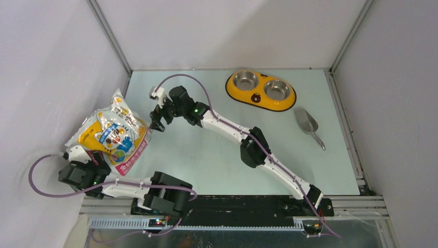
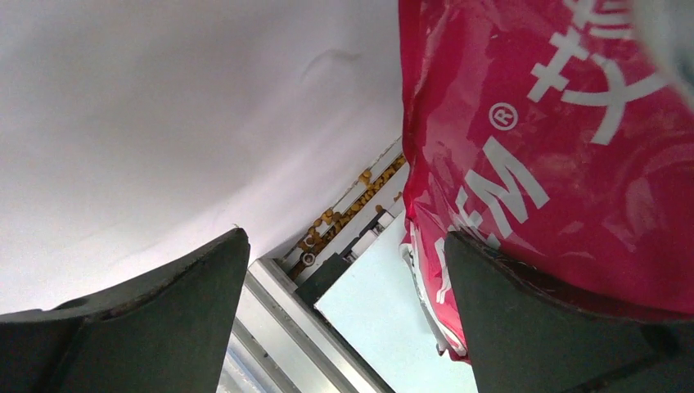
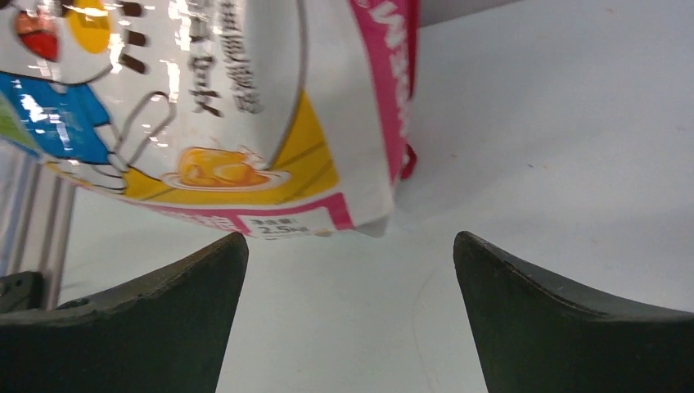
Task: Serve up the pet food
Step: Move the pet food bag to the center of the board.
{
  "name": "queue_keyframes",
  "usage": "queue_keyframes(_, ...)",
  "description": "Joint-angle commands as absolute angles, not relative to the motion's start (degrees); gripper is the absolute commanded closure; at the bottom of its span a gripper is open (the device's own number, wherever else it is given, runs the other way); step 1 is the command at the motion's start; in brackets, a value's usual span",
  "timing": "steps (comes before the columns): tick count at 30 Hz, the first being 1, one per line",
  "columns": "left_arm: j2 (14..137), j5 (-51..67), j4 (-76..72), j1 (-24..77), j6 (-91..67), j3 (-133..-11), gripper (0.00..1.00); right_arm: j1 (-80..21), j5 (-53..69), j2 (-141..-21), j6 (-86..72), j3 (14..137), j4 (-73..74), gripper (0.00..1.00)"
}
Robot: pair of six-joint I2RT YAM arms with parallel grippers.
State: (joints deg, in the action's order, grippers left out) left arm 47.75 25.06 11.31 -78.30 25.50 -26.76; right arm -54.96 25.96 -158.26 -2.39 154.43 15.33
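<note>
The glossy white, orange and pink pet food bag [image 1: 111, 133] with a cartoon cat stands at the table's left side against the wall. My left gripper [image 1: 85, 156] is open at the bag's near-left lower corner. In the left wrist view its right finger [image 2: 532, 327] lies against the pink side of the bag [image 2: 565, 139], with nothing between the fingers. My right gripper [image 1: 157, 120] is open just right of the bag. The bag's lower corner [image 3: 245, 123] hangs ahead of that gripper [image 3: 350, 237]. A few kibble pieces [image 2: 353, 202] lie in the frame channel beyond the table edge.
The yellow double-bowl feeder [image 1: 261, 102] sits at the back right, both steel bowls bare. A grey metal scoop [image 1: 309, 125] lies just in front of it to the right. White walls close in the left, back and right. An aluminium rail [image 2: 286, 327] runs along the table edge.
</note>
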Motion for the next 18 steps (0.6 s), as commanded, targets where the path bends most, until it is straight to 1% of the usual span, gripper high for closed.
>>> queue_keyframes(1, 44.0, 31.92, 16.5, -73.65, 24.31, -25.46, 0.02, -55.22, 34.79, -159.75, -2.66, 158.72, 10.69, 0.0)
queue_keyframes(6, 43.54, 30.52, 18.0, -70.53, 24.62, -26.01, 0.02, -55.66, 43.78, -160.6, -3.71, 160.38, 9.45, 0.01)
queue_keyframes(18, 48.32, 27.88, 18.35, -68.39, 25.02, -27.21, 0.02, -56.63, 41.7, -162.67, 1.34, 161.87, 8.08, 0.0)
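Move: From the left hand the pet food bag's middle lies about 14 cm ahead and 10 cm to the right, at about hand height; the bag leans against the left wall, and this hand's forward-right finger is already at its lower near side. From the right hand the bag's middle is some 16 cm to the left and 8 cm back, about level with it. The pet bowls stand some 45 cm to the right of the right hand and 17 cm ahead. Back along the bag's right side goes the open right hand, about 5 cm, easing slightly left and up and turning some 15 degrees counter-clockwise, so its fingers face the front of the bag. Meanwhile the left hand, also still open, keeps one finger against the bag's lower near side and pushes it about 2 cm forward and slightly right. ##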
